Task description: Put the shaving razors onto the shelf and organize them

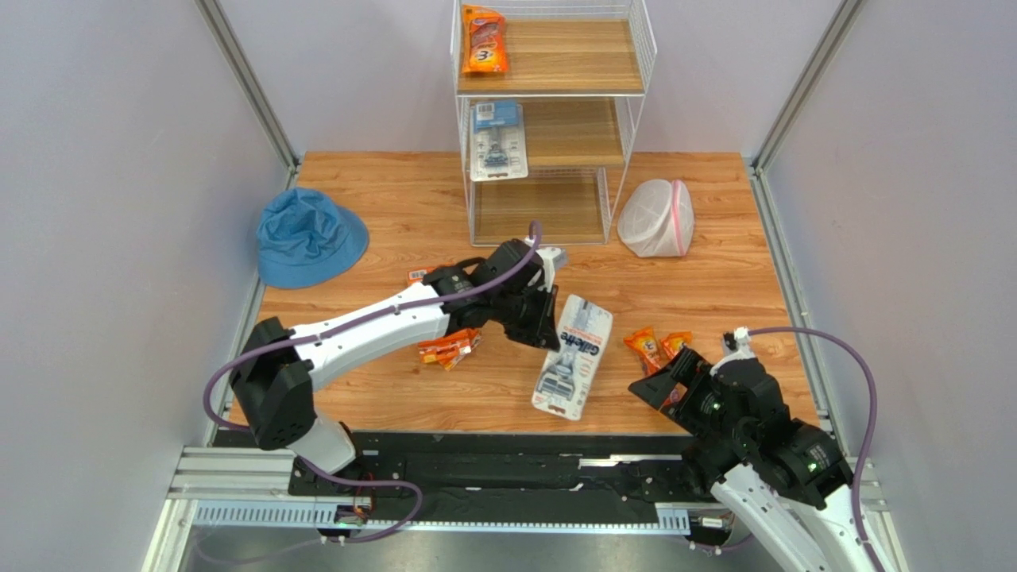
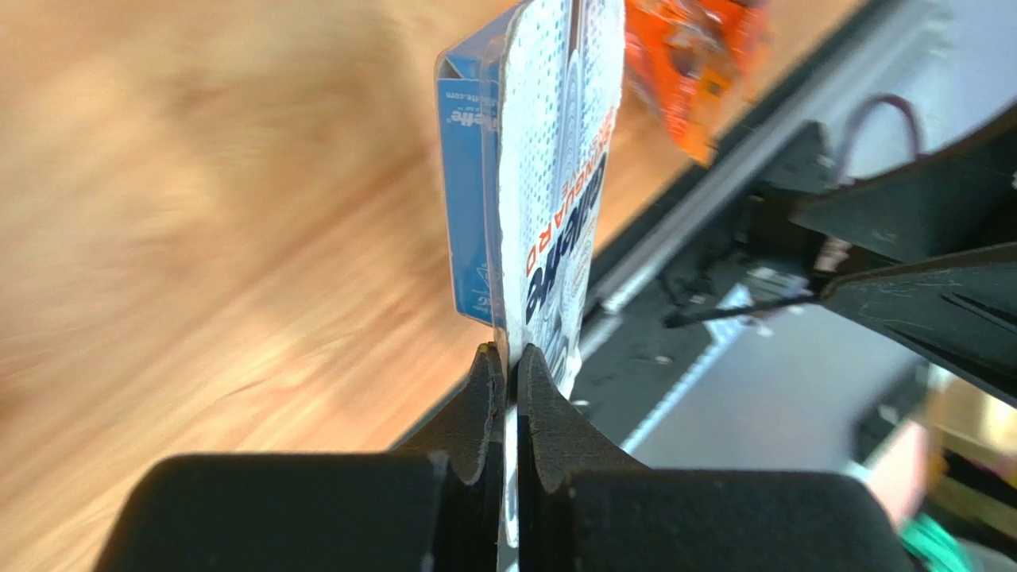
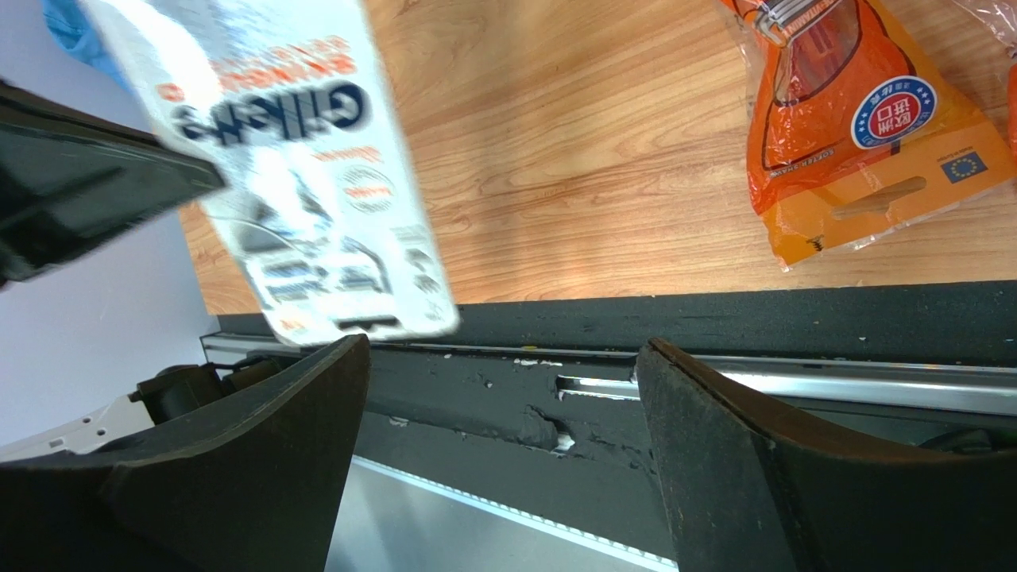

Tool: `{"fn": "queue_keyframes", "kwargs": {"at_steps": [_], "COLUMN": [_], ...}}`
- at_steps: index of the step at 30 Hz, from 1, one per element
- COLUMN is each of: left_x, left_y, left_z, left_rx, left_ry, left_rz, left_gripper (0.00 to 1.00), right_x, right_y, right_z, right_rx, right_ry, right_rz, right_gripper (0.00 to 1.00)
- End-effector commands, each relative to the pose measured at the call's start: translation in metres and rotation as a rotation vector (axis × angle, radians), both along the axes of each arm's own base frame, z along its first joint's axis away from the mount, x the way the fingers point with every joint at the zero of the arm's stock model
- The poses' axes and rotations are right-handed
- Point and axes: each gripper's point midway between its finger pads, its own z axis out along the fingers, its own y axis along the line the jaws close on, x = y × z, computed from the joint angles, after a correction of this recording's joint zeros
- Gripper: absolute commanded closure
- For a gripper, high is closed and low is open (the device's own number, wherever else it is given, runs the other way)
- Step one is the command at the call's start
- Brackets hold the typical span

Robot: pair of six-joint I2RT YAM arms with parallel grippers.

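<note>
My left gripper point(image 1: 552, 324) is shut on the edge of a white and blue razor blister card point(image 1: 575, 358), held above the table in front of the shelf point(image 1: 552, 57). In the left wrist view the card point(image 2: 555, 179) stands edge-on between the pinched fingertips point(image 2: 511, 364). Orange razor packs lie under the left arm. Two orange razor packs point(image 1: 659, 348) lie right of the card. My right gripper point(image 1: 660, 387) is open and empty, just near of those packs. In the right wrist view it point(image 3: 501, 358) hangs over the table's front edge, the card point(image 3: 299, 155) up left, an orange pack point(image 3: 848, 119) up right.
The shelf carries an orange razor pack point(image 1: 484, 42) on its top board and a white and blue blister card point(image 1: 495, 137) on the middle board. A blue bucket hat point(image 1: 308, 236) lies at the left. A white mesh bag point(image 1: 655, 218) sits right of the shelf.
</note>
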Motion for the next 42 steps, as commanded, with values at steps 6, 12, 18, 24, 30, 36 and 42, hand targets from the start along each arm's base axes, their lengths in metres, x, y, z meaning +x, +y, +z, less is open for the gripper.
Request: {"fn": "queue_keyframes", "kwargs": {"at_steps": [6, 12, 18, 24, 30, 36, 42], "left_x": [0.031, 0.053, 0.049, 0.033, 0.015, 0.002, -0.002], "left_y": [0.135, 0.187, 0.168, 0.131, 0.078, 0.032, 0.024], "left_z": [-0.006, -0.011, -0.034, -0.045, -0.042, -0.013, -0.005], "left_rx": [0.707, 1.275, 1.438, 1.199, 0.894, 0.572, 0.525], "left_ry": [-0.183, -0.317, -0.371, -0.316, -0.264, -0.258, -0.250], "left_rz": [0.157, 0.265, 0.208, 0.197, 0.080, 0.002, -0.013], "left_gripper": [1.00, 1.00, 1.00, 0.98, 0.70, 0.49, 0.48], "right_x": [0.004, 0.002, -0.005, -0.009, -0.008, -0.008, -0.008], "right_y": [0.009, 0.007, 0.001, -0.003, -0.003, -0.004, -0.005], "right_z": [0.002, 0.002, -0.003, -0.005, -0.002, 0.001, 0.003], "right_rx": [0.031, 0.032, 0.020, 0.018, 0.022, 0.022, 0.021], "right_ry": [-0.034, -0.035, -0.026, -0.027, -0.038, -0.046, -0.049], "right_rz": [0.033, 0.033, 0.022, 0.016, 0.014, 0.011, 0.010], "right_gripper": [0.14, 0.14, 0.13, 0.13, 0.13, 0.13, 0.13]}}
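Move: My left hand is holding the razor pack by its left edge. The bare table spot it is bound for lies about 8 cm to the left, 3 cm back and some 14 cm below. The orange pile is roughly 19 cm left and 8 cm ahead, and the near orange bag some 16 cm right and about 1 cm back, both on the table. From my right hand, that spot is about 27 cm left, 5 cm ahead and 12 cm lower. With the razor pack still pinched, I swing my left hand about 13 cm left and 7 cm forward, then down, rolling the wrist nearly 70 degrees so the fingers go from slanting right to pointing down and slightly left, and the pack turns over. I open the fingers about halfway to let go, then draw back, right and up, partly unrolling the wrist. ##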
